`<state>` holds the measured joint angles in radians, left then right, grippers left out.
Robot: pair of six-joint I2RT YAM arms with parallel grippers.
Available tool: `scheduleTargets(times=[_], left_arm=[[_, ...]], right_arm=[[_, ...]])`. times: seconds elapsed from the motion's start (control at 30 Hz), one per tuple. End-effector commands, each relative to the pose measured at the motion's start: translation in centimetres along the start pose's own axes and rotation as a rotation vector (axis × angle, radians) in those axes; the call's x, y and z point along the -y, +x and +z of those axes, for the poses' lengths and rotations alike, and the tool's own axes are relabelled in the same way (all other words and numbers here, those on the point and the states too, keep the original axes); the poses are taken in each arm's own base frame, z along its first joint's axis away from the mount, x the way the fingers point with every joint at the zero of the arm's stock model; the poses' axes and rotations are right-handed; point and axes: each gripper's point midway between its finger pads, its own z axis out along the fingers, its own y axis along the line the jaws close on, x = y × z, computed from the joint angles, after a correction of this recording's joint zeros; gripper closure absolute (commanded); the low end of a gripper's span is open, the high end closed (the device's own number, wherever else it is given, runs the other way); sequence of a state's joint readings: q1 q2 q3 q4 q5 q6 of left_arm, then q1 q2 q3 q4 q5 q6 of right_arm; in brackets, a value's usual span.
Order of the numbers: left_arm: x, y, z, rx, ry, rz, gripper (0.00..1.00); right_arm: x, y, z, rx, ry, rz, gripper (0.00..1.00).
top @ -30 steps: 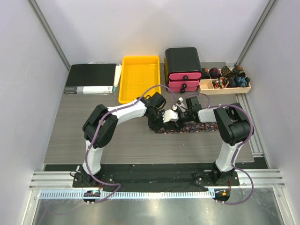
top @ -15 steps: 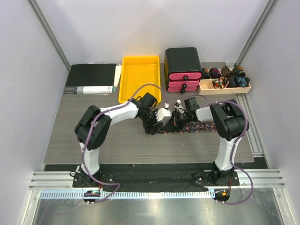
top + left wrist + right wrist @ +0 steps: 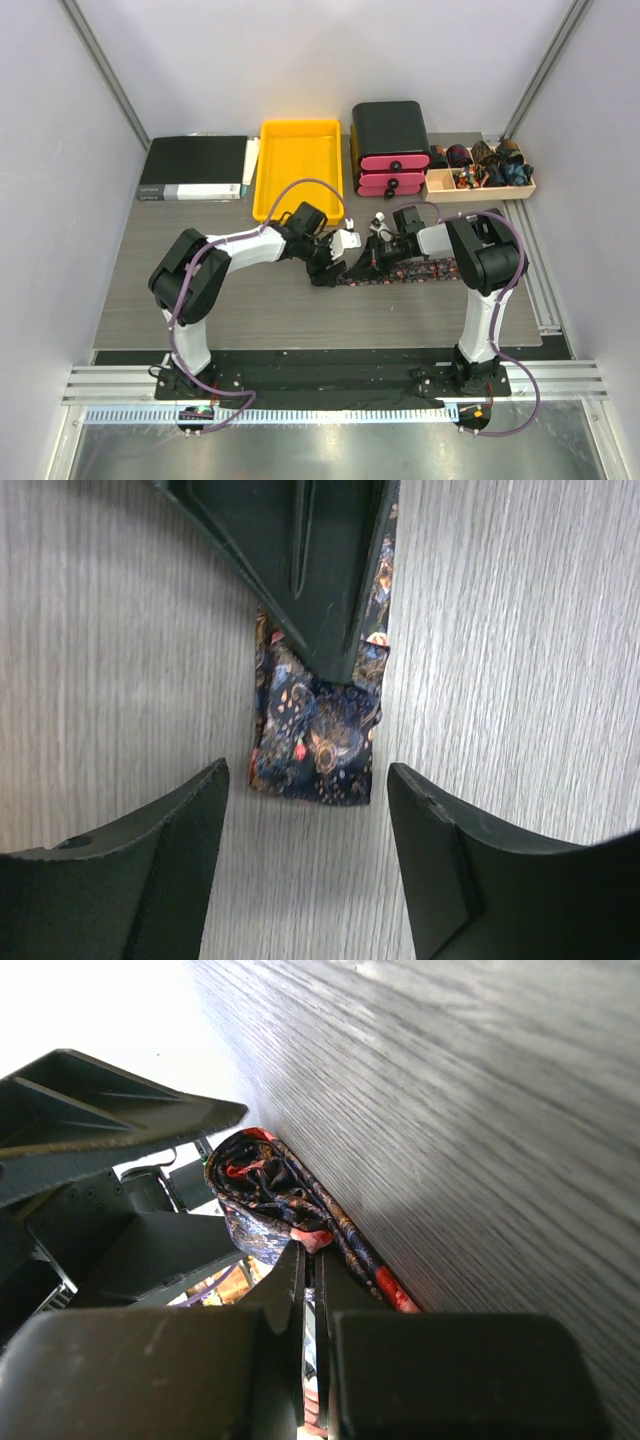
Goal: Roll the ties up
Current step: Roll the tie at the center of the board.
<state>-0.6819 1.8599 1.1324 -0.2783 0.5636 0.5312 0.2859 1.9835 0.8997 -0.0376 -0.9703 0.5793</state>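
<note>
One dark speckled tie (image 3: 415, 270) lies flat across the middle of the table, running left to right. Its left end (image 3: 318, 728) is folded into a small loose bundle (image 3: 262, 1182). My right gripper (image 3: 374, 256) is shut on that folded end, and its closed fingers (image 3: 322, 575) come down onto the fabric. My left gripper (image 3: 338, 262) stands open just left of the tie's end. Its fingertips (image 3: 215, 780) straddle the end's edge without touching the cloth. The right gripper (image 3: 313, 1252) pinches a red-spotted fold between its pads.
Along the back of the table stand a black binder (image 3: 193, 167), a yellow tray (image 3: 297, 165), a black box with pink drawers (image 3: 391, 148) and a wooden tray (image 3: 482, 186) holding several rolled fabric pieces. Metal rails run along the right edge.
The left gripper let go of the tie's end, opened, and stayed about where it was. The right gripper closed on the folded end and shifted slightly left.
</note>
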Motion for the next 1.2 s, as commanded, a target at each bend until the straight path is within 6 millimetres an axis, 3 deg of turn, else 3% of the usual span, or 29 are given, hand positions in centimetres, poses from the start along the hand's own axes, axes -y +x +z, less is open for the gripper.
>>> scheduleTargets(times=[0.0, 0.13, 0.33, 0.6, 0.7, 0.73, 1.07, 1.17], left_arm=[[0.3, -1.1, 1.0, 0.047, 0.037, 0.067, 0.42], [0.9, -1.7, 0.0, 0.042, 0.05, 0.069, 0.58], [0.9, -5.3, -0.8, 0.095, 0.03, 0.048, 0.6], [2.0, -7.1, 2.3, 0.082, 0.061, 0.064, 0.59], [1.8, -6.0, 3.6, 0.031, 0.053, 0.059, 0.58], [2.1, -4.7, 4.1, -0.017, 0.064, 0.04, 0.58], [3.0, 1.1, 4.5, -0.223, 0.069, 0.001, 0.61], [3.3, 2.3, 4.9, -0.27, 0.065, -0.019, 0.67]], right_arm=[[6.1, 0.8, 0.5, 0.019, 0.222, 0.068, 0.99], [6.1, 0.7, 0.5, 0.023, 0.226, 0.063, 0.99], [5.9, 0.5, 0.8, 0.029, 0.223, 0.063, 0.99], [5.0, 0.0, 1.0, 0.04, 0.195, 0.057, 0.98], [4.4, -0.1, 0.9, 0.043, 0.175, 0.05, 0.99], [4.2, 0.0, 0.9, 0.041, 0.165, 0.05, 0.99], [1.4, -0.5, 0.5, 0.06, 0.063, 0.008, 0.97], [0.5, -0.6, 0.3, 0.065, 0.04, 0.004, 0.95]])
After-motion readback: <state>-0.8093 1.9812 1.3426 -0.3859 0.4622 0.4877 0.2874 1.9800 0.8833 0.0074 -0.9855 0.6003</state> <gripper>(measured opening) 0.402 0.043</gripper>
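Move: The rolled end of the tie lies about 5 cm to the right of the left hand, level with it fore and aft and roughly 1 cm lower. The right gripper's fingertips are just past it, some 7 cm right of the left hand; from the right hand the roll is about 2 cm left, not ahead or back, at the same height. From the left hand, the yellow tray's middle is some 23 cm ahead and 7 cm left. Narrow the left gripper from wide to under half open, then bring it about 5 cm to the right, arching up 2 cm or so and settling down over the rolled end until its fingers straddle the roll with a pad against the front and back sides, close to the right fingertips. Keep the right gripper still and shut on the roll. ##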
